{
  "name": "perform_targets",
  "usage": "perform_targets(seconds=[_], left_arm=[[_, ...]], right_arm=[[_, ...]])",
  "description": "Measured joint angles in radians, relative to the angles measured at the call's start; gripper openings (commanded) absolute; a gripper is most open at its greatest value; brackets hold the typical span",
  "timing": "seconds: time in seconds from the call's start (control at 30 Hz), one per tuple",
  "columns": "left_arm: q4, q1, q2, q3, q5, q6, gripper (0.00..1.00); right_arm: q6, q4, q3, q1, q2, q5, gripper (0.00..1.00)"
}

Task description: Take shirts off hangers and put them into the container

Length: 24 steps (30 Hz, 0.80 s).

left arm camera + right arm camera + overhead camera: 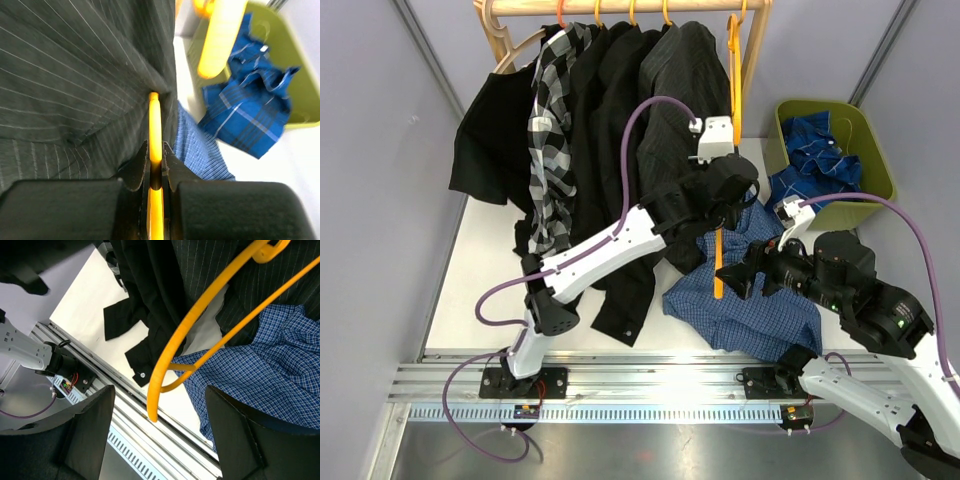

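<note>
My left gripper (722, 222) is shut on a thin orange hanger (718, 262), which hangs down from it; in the left wrist view the jaws (155, 147) pinch the hanger (155, 115) beside the charcoal pinstripe shirt (75, 75). My right gripper (735, 275) stands open, its fingers either side of the hanger's bare lower arm (172, 355) without touching it. The lighter blue check shirt (750, 305) lies crumpled on the table below. A dark blue plaid shirt (820, 155) spills over the rim of the olive-green container (875, 150).
The wooden rack (620, 8) at the back carries a black-and-white plaid shirt (552, 130), black shirts (610, 110) and the pinstripe shirt (685, 90) on orange hangers, plus a bare hanger (735, 60). The metal rail (650, 385) runs along the near edge.
</note>
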Motion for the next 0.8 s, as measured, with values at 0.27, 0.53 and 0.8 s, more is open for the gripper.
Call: perform_targets(seconds=[0.27, 0.53, 0.8], left_arm=[[-0.020, -0.002, 0.033, 0.002, 0.017, -0.005, 0.00], [-0.019, -0.017, 0.033, 0.002, 0.048, -0.016, 0.00], [0.010, -0.016, -0.030, -0.111, 0.067, -0.025, 0.00]], right_arm=[[-0.006, -0.012, -0.006, 0.001, 0.019, 0.010, 0.74], [0.020, -0.016, -0.058, 0.047, 0.080, 0.103, 0.46], [0.069, -0.069, -0.055, 0.132, 0.102, 0.240, 0.03]])
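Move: The near end of the orange hanger held by the left hand crosses just under the right hand's open fingers, about 1 cm ahead, 1 cm to the left and 3 cm below. From the right hand, the blue checked shirt on the table is some 5 cm ahead, 7 cm right and 31 cm down, and the hanging pinstriped shirt about 25 cm ahead and 8 cm left. The hanger's near end is roughly 14 cm back from the left hand, 1 cm left and 6 cm lower. The right fingers close on the orange hanger and pinch it a little short of its near end, after the hand has sunk about 6 cm onto it, edging slightly forward and tilting some 15 degrees. The left hand keeps its shut grip on the hanger and lowers it about 3 cm, easing back a little. ##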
